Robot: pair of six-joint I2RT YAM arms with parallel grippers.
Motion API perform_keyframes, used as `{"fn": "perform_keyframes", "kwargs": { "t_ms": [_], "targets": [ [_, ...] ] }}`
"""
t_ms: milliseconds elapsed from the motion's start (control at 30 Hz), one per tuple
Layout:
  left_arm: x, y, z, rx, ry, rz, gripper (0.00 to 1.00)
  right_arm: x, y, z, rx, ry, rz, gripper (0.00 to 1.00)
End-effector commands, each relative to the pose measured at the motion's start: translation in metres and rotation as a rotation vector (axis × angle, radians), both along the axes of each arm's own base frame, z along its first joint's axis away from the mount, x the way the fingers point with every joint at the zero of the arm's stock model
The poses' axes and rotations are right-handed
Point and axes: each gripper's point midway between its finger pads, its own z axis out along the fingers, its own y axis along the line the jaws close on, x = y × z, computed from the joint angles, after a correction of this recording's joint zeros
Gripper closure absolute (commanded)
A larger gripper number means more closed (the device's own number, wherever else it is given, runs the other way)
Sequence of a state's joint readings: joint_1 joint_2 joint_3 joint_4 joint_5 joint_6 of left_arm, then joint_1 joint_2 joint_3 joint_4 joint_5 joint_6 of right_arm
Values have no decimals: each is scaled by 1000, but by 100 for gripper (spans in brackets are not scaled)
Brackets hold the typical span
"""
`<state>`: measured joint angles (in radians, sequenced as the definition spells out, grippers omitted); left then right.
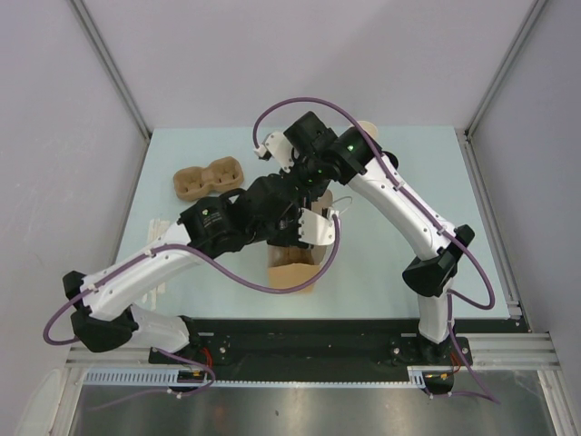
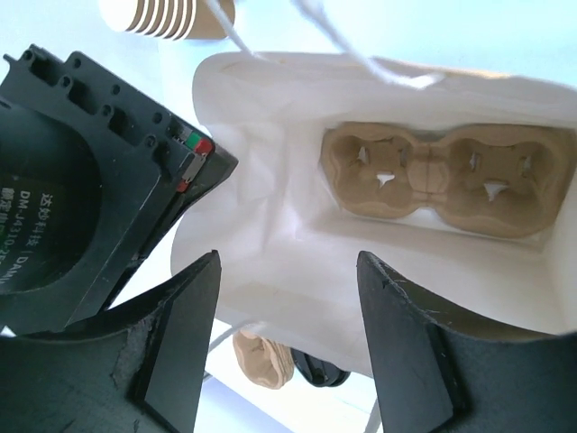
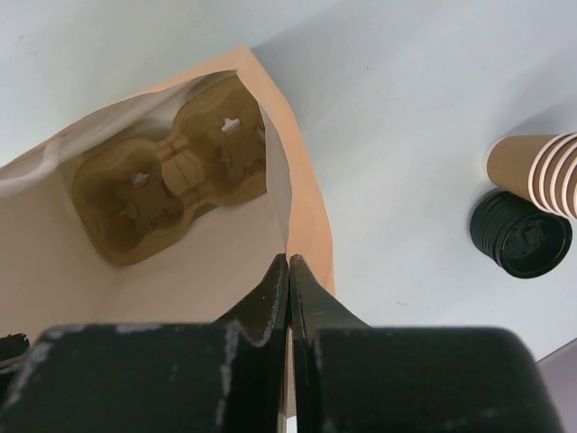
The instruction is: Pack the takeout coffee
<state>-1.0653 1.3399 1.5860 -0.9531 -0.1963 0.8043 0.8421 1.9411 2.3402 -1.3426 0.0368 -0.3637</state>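
Note:
The lidded takeout coffee cup does not show in any view. A paper bag (image 1: 292, 271), tan outside and white inside, stands open at mid-table under both wrists. A pulp cup carrier (image 2: 442, 176) lies at its bottom, and it also shows in the right wrist view (image 3: 167, 185). My right gripper (image 3: 288, 262) is shut on the bag's rim (image 3: 311, 207) and holds it up. My left gripper (image 2: 288, 271) is open and empty just over the bag's mouth, by the white wall (image 2: 261, 180). In the top view both grippers are bunched over the bag, left (image 1: 309, 227), right (image 1: 313, 186).
A second pulp carrier (image 1: 211, 179) lies on the table at the back left. A stack of lidless tan cups (image 3: 541, 171) lies beside a stack of loose black lids (image 3: 520, 233) behind the bag; the cups also show in the left wrist view (image 2: 167, 16). The right arm's motor housing (image 2: 81, 180) is close to my left gripper.

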Motion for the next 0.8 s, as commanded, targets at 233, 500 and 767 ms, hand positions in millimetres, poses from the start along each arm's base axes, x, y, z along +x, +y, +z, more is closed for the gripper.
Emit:
{"fn": "perform_keyframes", "kwargs": {
  "t_ms": [233,500,767],
  "targets": [
    [-45,4,109,-367,-116,-188,24,-10,-8,5,-27,8,-2,100],
    [-68,30,178,-650,-153,-195,15,-14,-10,11,-25,-13,4,100],
    [-25,86,182,-720,-113,137,11,-26,-26,23,-42,-57,-11,100]
  ]
}}
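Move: The lidded coffee cup stands to the left hand's left, about 22 cm, some 9 cm farther out and 25 cm lower. The open takeout bag, with its cup carrier already inside, is close under the hand, its middle roughly 3 cm ahead, 1 cm right and 18 cm down. The spare carriers lie about 13 cm beyond the cup and 3 cm farther left. From the right hand the cup is some 24 cm left, 1 cm ahead and 23 cm below. The bag with the carrier in it is left behind: the left hand, already empty, climbs about 18 cm from it, slowly at first and then fast, drawing back some 6 cm before sweeping left. Its fingers open wider and swing up some 40 degrees, from slanting down to nearly level. The right fingers keep their pinch on the bag's far rim, easing back barely 1 cm late on. ##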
